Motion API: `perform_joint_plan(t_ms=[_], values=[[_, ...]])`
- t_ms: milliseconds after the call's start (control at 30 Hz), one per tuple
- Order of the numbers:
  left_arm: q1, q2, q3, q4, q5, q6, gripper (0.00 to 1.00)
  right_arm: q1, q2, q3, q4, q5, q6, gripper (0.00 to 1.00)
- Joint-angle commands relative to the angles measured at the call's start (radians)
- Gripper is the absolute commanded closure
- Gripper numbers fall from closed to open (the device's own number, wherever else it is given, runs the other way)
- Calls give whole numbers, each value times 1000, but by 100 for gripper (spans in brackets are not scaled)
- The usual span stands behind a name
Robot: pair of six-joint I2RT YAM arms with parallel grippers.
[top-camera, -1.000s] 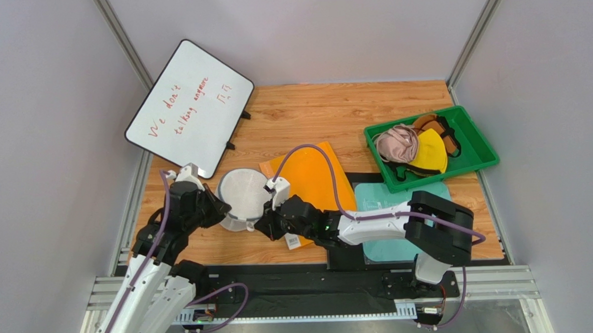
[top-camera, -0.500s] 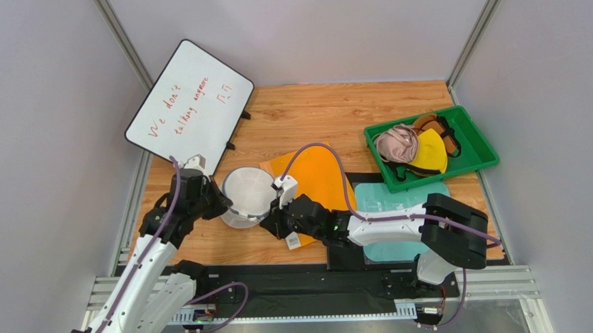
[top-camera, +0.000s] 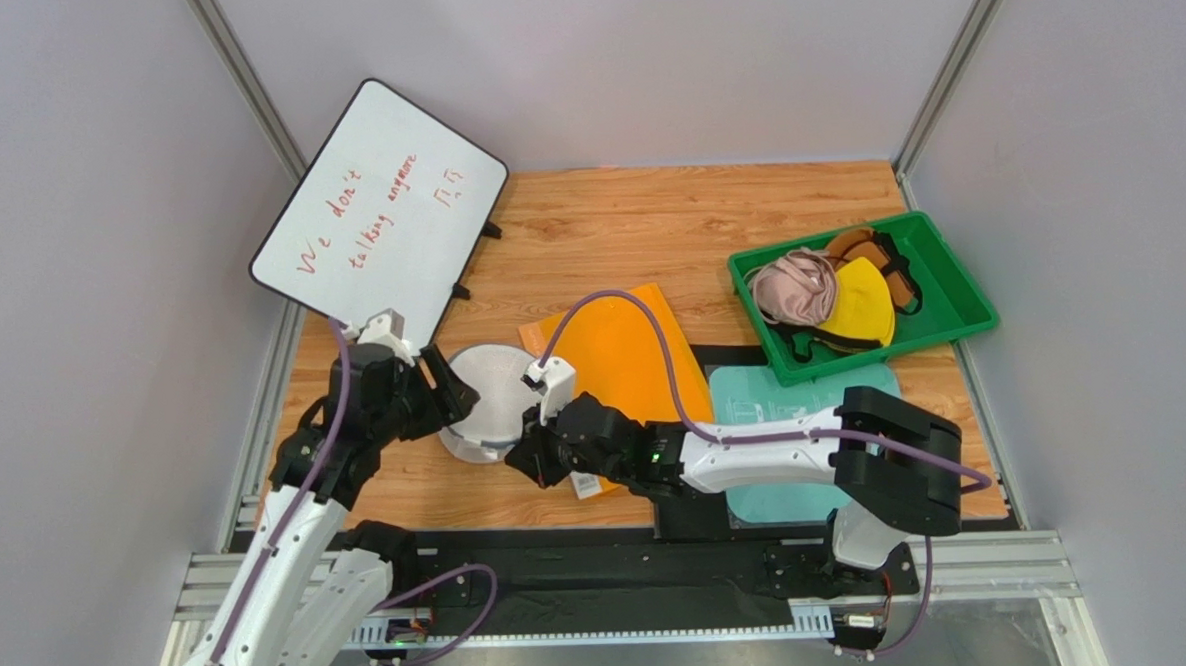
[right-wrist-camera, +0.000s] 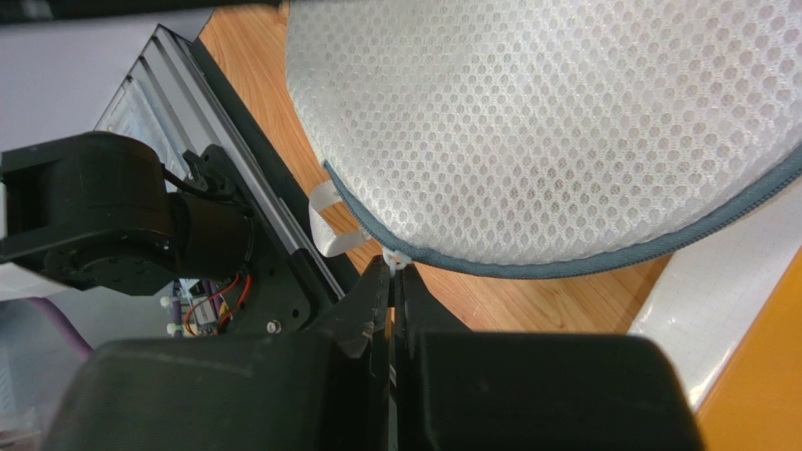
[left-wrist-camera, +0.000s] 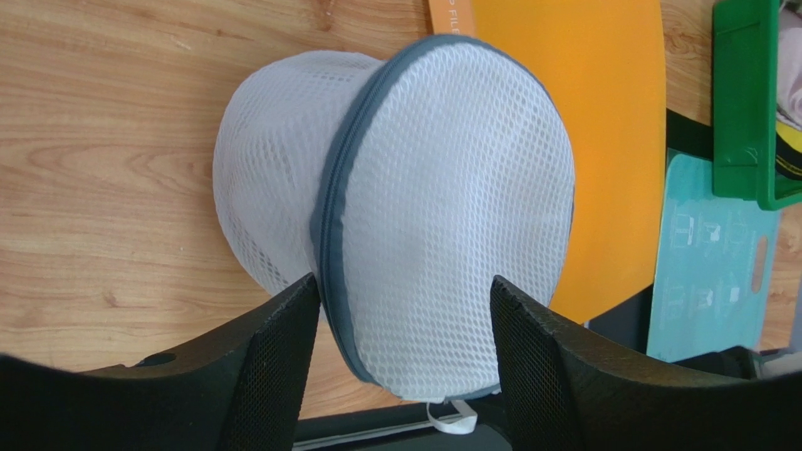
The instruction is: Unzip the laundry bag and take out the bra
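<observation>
The laundry bag (top-camera: 489, 395), white mesh with a grey zipper rim, lies tilted on the wooden table. In the left wrist view the bag (left-wrist-camera: 442, 207) fills the middle. My left gripper (left-wrist-camera: 403, 352) is open, its jaws straddling the bag's near edge; in the top view it (top-camera: 456, 396) sits at the bag's left side. My right gripper (right-wrist-camera: 393, 272) is shut on the white zipper pull (right-wrist-camera: 396, 257) at the rim of the bag (right-wrist-camera: 546, 122); in the top view it (top-camera: 526, 444) sits at the bag's front right. The mustard-brown bra is hidden.
An orange sheet (top-camera: 623, 354) lies behind the bag, a teal board (top-camera: 775, 408) to its right. A green tray (top-camera: 950, 280) at the back right holds a pink bra, a bright yellow bra and a brown-and-black piece. A whiteboard (top-camera: 376, 215) leans at the back left.
My left gripper has moved forward along the bag's left side and stands open around its edge. My right gripper, holding the zipper pull, has shifted slightly left. The bag has tilted.
</observation>
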Motion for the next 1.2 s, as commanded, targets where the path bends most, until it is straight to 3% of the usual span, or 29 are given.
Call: perform_joint_plan(t_ms=[0, 300, 567, 733, 967, 1067, 1167], values=[[-1, -87, -56, -91, 19, -47, 27, 5, 21, 81, -5, 38, 31, 100], [-4, -185, -87, -106, 35, -101, 29, 11, 75, 170, -11, 18, 38, 100], [-4, -164, -102, -49, 32, -113, 41, 28, 72, 169, -16, 5, 35, 100], [-4, -138, -107, -4, 36, -118, 57, 38, 65, 166, -14, -18, 24, 100], [-4, -90, -96, 29, 15, -107, 90, 43, 53, 143, -18, -23, 24, 100], [-4, -67, -90, 45, 12, -103, 100, 43, 44, 132, -27, -12, 21, 100], [-4, -46, -73, 46, -7, -92, 100, 43, 32, 117, -36, -2, 21, 100]])
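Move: The laundry bag's middle lies about 2 cm ahead of the open, empty left hand, 3 cm to its right and 6 cm below; the zip pull is some 7 cm back, 5 cm right and 5 cm lower. From the right hand, already pinching that pull, the bag is about 9 cm ahead, 2 cm left and 2 cm lower, and the orange folder 7 cm ahead, 15 cm right and 10 cm below. The left hand draws back about 3.5 cm and sinks some 2 cm, its fingers still open, then eases forward again about 2 cm as they close and pinch the bag's near rim beside the zip band. Meanwhile the right hand, keeping the zip pull pinched, shifts left about 3 cm and rises nearly 2 cm towards the left fingers, edges back a little once it has gone slightly forward, then stays nearly still. ##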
